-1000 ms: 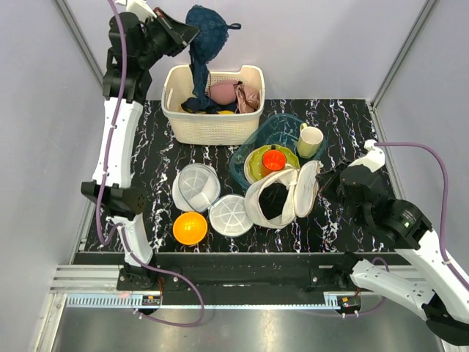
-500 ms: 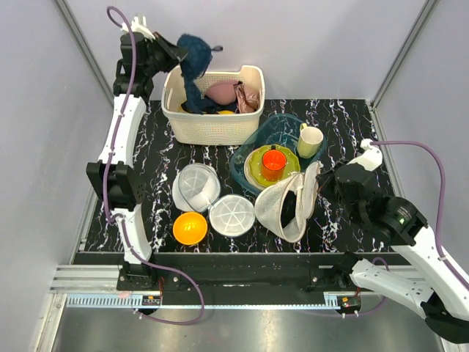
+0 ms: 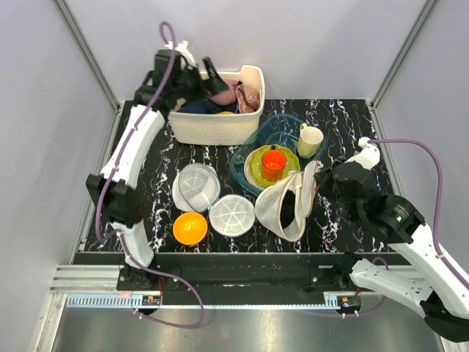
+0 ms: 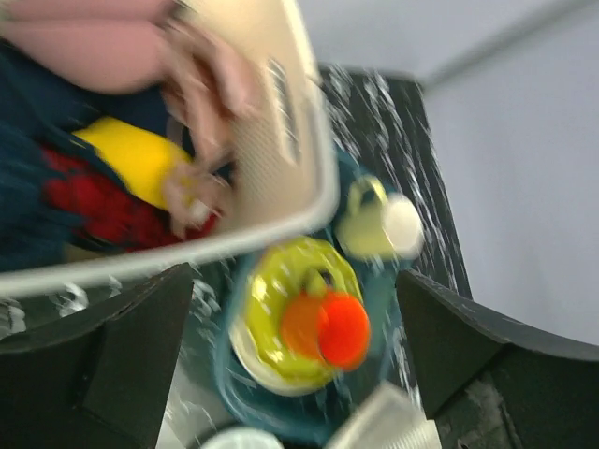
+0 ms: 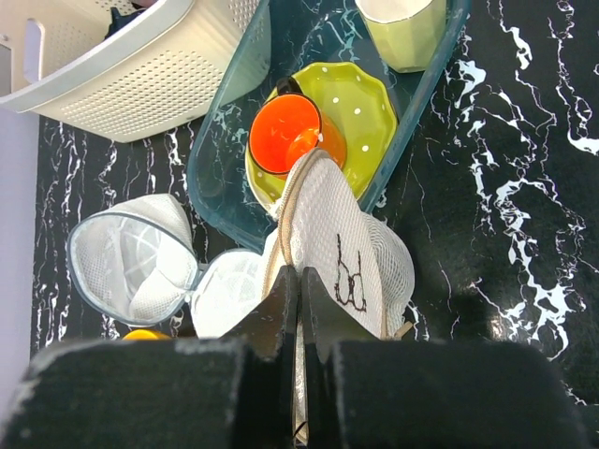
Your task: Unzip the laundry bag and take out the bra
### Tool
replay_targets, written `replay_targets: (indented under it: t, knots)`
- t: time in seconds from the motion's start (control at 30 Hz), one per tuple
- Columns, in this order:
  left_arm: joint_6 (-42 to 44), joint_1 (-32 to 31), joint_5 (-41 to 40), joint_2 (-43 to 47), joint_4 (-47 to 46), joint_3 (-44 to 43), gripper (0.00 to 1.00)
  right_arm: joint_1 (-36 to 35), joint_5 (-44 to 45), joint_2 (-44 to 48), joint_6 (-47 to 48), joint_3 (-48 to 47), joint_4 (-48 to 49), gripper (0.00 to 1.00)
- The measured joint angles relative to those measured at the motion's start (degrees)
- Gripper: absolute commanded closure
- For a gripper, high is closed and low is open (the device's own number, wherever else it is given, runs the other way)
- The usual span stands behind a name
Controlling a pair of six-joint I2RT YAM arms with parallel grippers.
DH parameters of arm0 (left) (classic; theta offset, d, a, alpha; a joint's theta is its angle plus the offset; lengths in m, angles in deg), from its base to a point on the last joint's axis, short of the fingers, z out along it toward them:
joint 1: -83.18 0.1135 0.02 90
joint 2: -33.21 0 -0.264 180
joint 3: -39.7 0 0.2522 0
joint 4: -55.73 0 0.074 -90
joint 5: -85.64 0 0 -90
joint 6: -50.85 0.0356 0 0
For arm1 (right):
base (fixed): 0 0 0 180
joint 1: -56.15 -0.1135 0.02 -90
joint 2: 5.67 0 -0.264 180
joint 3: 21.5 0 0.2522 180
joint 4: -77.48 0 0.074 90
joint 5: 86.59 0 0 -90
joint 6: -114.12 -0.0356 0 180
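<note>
The cream-white mesh laundry bag (image 3: 275, 209) stands on edge at the table's middle right, its two halves parted with a dark gap between them. My right gripper (image 3: 323, 183) is shut on the bag's zip rim (image 5: 298, 234), and the black glasses logo (image 5: 349, 276) shows just beside its fingers. The dark navy bra (image 3: 192, 106) lies inside the cream basket (image 3: 212, 125), also seen as dark blue fabric (image 4: 23, 196) in the blurred left wrist view. My left gripper (image 3: 212, 79) hovers over the basket, open (image 4: 295, 323), with nothing between its fingers.
A pink bra (image 3: 229, 92) lies in the basket too. A teal tray (image 3: 287, 123) holds a yellow-green plate with an orange cup (image 3: 273, 159) and a pale mug (image 3: 310, 139). Two white ribbed round dishes (image 3: 196, 187) (image 3: 231, 215) and an orange bowl (image 3: 190, 227) sit front left.
The left arm came down from high above the basket with the navy bra, opened and let it go into the basket. The right gripper kept hold of the bag, which tipped more upright.
</note>
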Motion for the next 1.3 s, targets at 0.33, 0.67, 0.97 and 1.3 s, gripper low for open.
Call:
replay_targets:
  t: [0.33, 0.67, 0.97, 1.3]
  knots:
    - [0.7, -27.87, 11.3, 16.87, -1.99, 17.55, 0.21, 0.0, -1.44, -0.09, 1.66, -2.29, 0.63, 1.0]
    - [-1.79, -35.26, 11.8, 17.42, -3.28, 26.77, 0.21, 0.0, 4.0, 12.0, -3.19, -7.3, -14.08, 1.0]
    - [-1.62, -39.91, 12.15, 13.38, -3.61, 22.08, 0.23, 0.07, 6.62, 13.81, -6.47, -4.0, -19.87, 1.0]
    - [-6.69, -45.0, 18.47, 0.87, -10.1, 21.07, 0.34, 0.07, 6.19, 10.54, -6.21, -0.5, -16.61, 1.0]
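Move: The laundry bag's open body lies about 35 cm back, 23 cm to the right and 20 cm below the empty left hand; the orange cup is 23 cm back, 18 cm right and 20 cm below. The laundry basket is under this hand, roughly 17 cm down, 3 cm back and level sideways. The right hand already pinches the bag's flap, with the bag's body some 6 cm to its left, 6 cm back and 10 cm down. Open left hand sweeps back-right some 45 cm to the bag; right hand pulls the pinched flap right-back. ##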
